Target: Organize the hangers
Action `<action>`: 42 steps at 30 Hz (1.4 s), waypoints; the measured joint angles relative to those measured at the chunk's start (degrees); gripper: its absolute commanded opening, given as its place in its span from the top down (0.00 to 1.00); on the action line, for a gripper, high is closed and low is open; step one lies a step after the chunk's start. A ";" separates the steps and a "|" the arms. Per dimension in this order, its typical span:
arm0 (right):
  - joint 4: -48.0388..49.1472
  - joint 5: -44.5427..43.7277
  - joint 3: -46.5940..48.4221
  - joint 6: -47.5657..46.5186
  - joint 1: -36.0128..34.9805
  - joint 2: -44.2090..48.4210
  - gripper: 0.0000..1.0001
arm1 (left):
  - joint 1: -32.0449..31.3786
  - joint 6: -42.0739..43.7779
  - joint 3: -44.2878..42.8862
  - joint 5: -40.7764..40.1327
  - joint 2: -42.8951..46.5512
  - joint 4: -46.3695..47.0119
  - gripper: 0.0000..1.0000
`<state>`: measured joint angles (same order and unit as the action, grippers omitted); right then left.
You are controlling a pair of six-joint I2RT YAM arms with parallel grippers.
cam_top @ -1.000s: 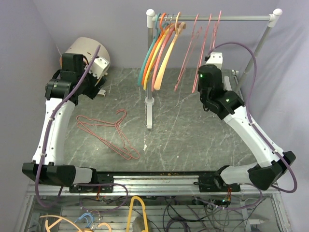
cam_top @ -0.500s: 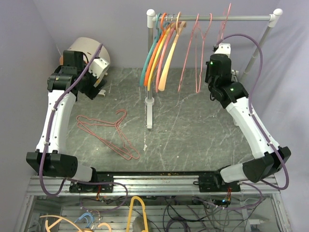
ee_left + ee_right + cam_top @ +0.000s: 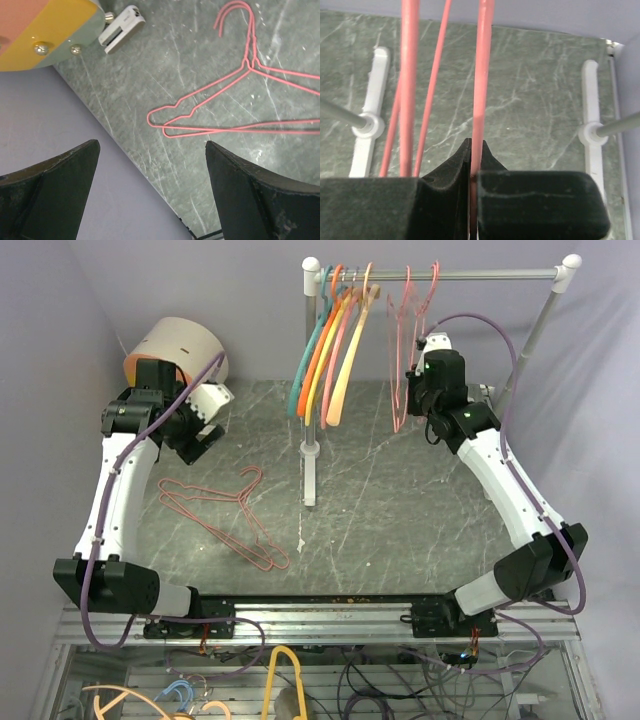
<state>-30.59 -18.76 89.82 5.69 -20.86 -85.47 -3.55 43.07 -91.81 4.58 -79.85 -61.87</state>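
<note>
Thick teal, orange, pink and peach hangers (image 3: 325, 350) hang at the left end of the silver rail (image 3: 490, 276). Pink wire hangers (image 3: 404, 340) hang beside them near the rail's middle. My right gripper (image 3: 413, 378) is shut on the wire of one pink hanger (image 3: 483, 75), its hook up at the rail; three more pink wires (image 3: 410, 85) hang just to its left. Two pink wire hangers (image 3: 228, 517) lie flat on the table, and they also show in the left wrist view (image 3: 235, 100). My left gripper (image 3: 151, 150) is open and empty above the table's left edge, beside them.
A round pink and yellow drum (image 3: 175, 340) lies at the back left, with a white clip (image 3: 121, 27) next to it. The rail's left post stands on a white foot (image 3: 311, 475) mid-table; the right foot (image 3: 592, 135) is near the right wall. Purple cables loop over both arms.
My right gripper has carried its pink wire hanger left along the rail, close to the other wire hangers. The left arm has shifted slightly lower.
</note>
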 measured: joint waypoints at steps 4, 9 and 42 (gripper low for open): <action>-0.04 4.70 0.48 -0.11 0.13 -0.52 1.00 | 0.02 1.68 0.94 1.09 0.76 -0.98 0.02; -0.02 9.90 1.64 -0.24 0.20 -1.44 1.00 | 0.11 1.97 3.02 1.29 1.42 -0.17 0.02; 2.29 13.20 -17.84 5.25 0.24 18.36 0.00 | -1.05 23.47 16.31 9.01 -27.98 11.43 0.31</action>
<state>-28.29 -5.56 71.99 10.94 -20.62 -67.11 -4.60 66.54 -75.50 13.58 -107.83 -50.43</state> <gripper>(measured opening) 0.999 0.674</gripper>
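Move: Some 26 cm below the open left hand lie the two nested pink hangers, their middle about 5 cm back and 4 cm right of it. The small white block is 16 cm ahead and 3 cm left; the rack's left foot is 25 cm right, 4 cm ahead. The right hand holds a hanger hooked on the rail; its goal, the hanging pink hanger, is roughly 5 cm left, 4 cm ahead and 3 cm up, with the beige hanger 12 cm left, 4 cm ahead. Sliding the held hanger about 5 cm left along the rail, the right hand opens wide, lets go and draws back some 8 cm. The left hand eases down and a little back, then plunges about 24 cm in all towards the hangers on the table, swinging forward late, tipping downward and turning clockwise; its fingers part-close over the shoulder wires near the necks. ##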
